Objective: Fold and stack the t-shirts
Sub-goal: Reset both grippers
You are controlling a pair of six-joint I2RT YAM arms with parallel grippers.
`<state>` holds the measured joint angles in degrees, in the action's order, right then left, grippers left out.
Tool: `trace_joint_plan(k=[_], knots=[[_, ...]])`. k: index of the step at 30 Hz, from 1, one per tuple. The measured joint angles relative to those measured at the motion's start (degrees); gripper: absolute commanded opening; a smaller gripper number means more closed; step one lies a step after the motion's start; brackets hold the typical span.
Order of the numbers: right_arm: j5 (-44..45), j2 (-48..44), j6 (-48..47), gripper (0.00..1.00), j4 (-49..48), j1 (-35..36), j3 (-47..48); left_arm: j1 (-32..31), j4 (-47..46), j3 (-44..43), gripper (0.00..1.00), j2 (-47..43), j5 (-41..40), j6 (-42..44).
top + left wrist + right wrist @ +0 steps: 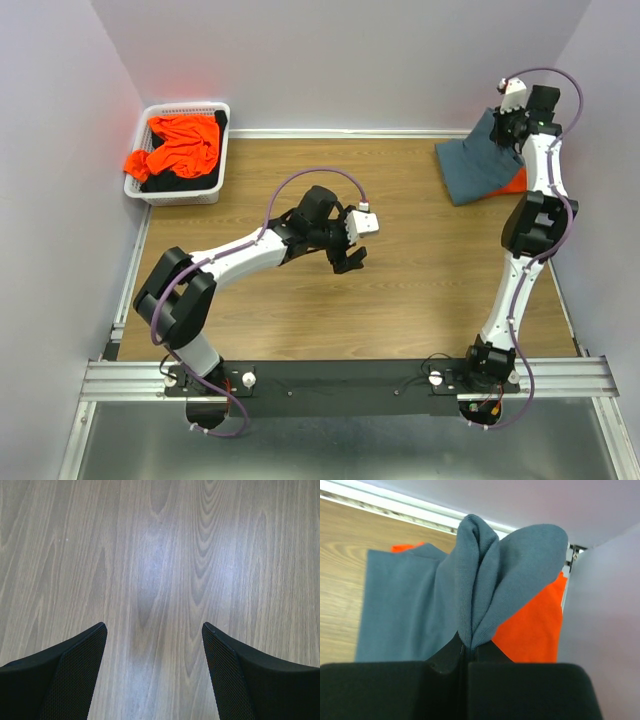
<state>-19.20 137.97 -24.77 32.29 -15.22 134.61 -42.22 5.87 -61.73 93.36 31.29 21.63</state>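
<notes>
A slate blue-grey t-shirt [478,166] lies folded at the table's far right, on top of an orange t-shirt [516,182] whose edge peeks out beneath. My right gripper [508,128] is shut on a pinched fold of the blue-grey t-shirt [475,595], lifting that part off the orange t-shirt [535,625]. Another orange t-shirt [178,146] is crumpled in the white basket [222,150] at the far left. My left gripper [347,260] hovers open over the bare wood mid-table, its fingertips [95,640] wide apart with nothing between them.
The white slotted basket also holds something dark under the orange cloth. Grey walls close in the table on the left, back and right; the right gripper is close to the back right corner. A metal rail runs along the near edge.
</notes>
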Motion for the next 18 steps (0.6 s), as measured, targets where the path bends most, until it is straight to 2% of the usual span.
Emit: trace_joint_plan(k=[2,4,5,8,9,10,12,13,18], knots=[[0.00,1.01,-0.66,0.01,-0.44,-0.72,0.00,0.00,0.09,0.00,0.85,0.24,0.00,-0.02],[0.00,1.75,-1.03,0.06,-1.07,-1.42,0.00,0.00,0.11,-0.07,0.85,0.59,0.02,-0.02],[0.02,2.01,-1.29,0.23,-1.33,-1.73,0.00,0.00,0.20,-0.07,0.85,0.72,0.02,-0.02],[0.44,2.25,-2.03,0.47,-1.90,-2.08,-0.02,0.00,0.35,-0.17,0.85,0.83,0.00,-0.02],[0.98,2.27,-1.97,0.61,-2.47,-2.14,-0.02,0.00,0.42,-0.28,0.85,0.85,0.00,-0.02],[1.77,2.27,-1.92,0.67,-2.91,-2.14,-0.02,0.00,0.48,-0.37,0.85,0.85,0.00,-0.02],[2.93,2.29,-2.80,0.70,-3.54,-2.14,-0.02,0.26,0.52,-0.57,0.85,0.85,0.00,-0.09],[3.58,2.29,-2.73,0.83,-3.93,-2.14,-0.02,0.44,0.55,-0.61,0.85,0.85,0.00,-0.20],[4.90,2.27,-2.54,1.00,-5.18,-2.10,-0.02,2.14,1.09,-0.61,0.85,0.52,0.07,-0.98]])
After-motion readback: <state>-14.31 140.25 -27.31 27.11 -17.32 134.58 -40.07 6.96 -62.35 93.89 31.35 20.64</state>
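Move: The right hand, shut on the grey t-shirt, is above the orange t-shirt: the orange one's middle lies about 2 cm ahead, 2 cm to the left and some 9 cm below. The grey t-shirt's middle hangs roughly 4 cm left, 2 cm ahead and 5 cm below this hand. The far rail runs about 14 cm ahead, no more than 1 cm left or right. From the empty left hand the orange t-shirt is around 38 cm ahead, 37 cm right and 8 cm lower. The right hand carries the grey t-shirt's held edge right, towards the side wall, about 4.5 cm in all, dipping some 2 cm on the way to spread it over the orange one, then opens its fingers from shut to nearly wide and lets go of the cloth while still drifting right. As they open it rises about 1 cm and the wrist turns slightly clockwise with a small roll, while the left hand, open and empty, only begins to swing forward and left at the end. ##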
